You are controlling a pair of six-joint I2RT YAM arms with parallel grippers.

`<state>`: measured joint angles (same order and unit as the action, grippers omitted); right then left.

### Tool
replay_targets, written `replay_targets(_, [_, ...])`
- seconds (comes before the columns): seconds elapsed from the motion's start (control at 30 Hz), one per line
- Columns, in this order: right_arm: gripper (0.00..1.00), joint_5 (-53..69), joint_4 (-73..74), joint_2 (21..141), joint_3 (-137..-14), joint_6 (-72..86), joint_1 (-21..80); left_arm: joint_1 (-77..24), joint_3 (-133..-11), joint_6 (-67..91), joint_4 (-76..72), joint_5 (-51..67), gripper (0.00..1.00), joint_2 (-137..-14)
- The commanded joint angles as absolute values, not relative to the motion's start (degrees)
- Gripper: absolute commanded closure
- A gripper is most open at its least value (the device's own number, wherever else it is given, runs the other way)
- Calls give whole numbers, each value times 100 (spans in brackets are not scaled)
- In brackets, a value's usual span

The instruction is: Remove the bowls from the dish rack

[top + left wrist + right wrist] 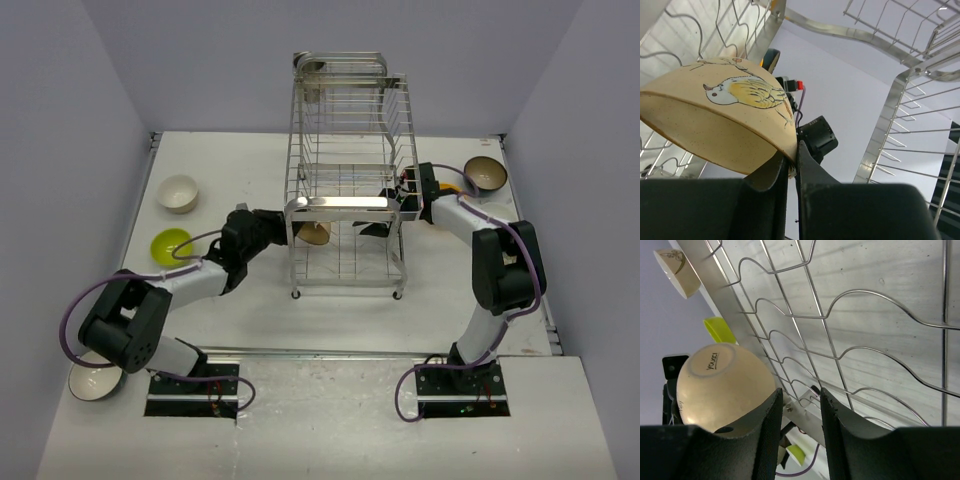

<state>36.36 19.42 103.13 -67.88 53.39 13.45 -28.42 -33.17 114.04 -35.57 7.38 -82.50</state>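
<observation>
The dish rack (345, 205), tall chrome wire, stands mid-table. My left gripper (291, 232) reaches into its lower tier from the left and is shut on the rim of a tan bowl (316, 233). The left wrist view shows that bowl (725, 120) tilted, a bird painted on its side, its rim pinched at my left gripper (793, 161). My right gripper (384, 214) is in the lower tier from the right. It stands part shut with nothing held, beside the bowl's base (722, 385), over the rack's wires (840, 340).
A cream bowl (178, 192) and a yellow-green bowl (170, 243) sit on the table at left. Another pale bowl (93, 381) lies by the left arm's base. A brown-rimmed bowl (485, 175) sits at the back right. Grey walls close in on three sides.
</observation>
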Motion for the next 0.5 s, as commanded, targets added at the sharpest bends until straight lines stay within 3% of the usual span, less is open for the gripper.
replay_targets(0.0, [63,3489,2039,10151,-6768,5186,1301,-2567,-3656,11207,-3833,1019,100,-7919])
replay_targets(0.47, [63,3472,2373,9967,-6812,4931,1073,-1539,-4385,10407,-2541,1827,100,-7655])
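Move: The left hand still grips the bird bowl by its rim at the rack's left side. The white bowl stands on the table about 30 cm to its left, 14 cm farther out and some 16 cm lower; the green bowl is about 31 cm left, roughly level with the hand fore and aft, equally low. From the right hand the white bowl lies some 54 cm left, 12 cm ahead and 8 cm lower. Keeping its pinch, the left hand draws the bird bowl left, forward and up, about 7 cm, towards the white bowl. ##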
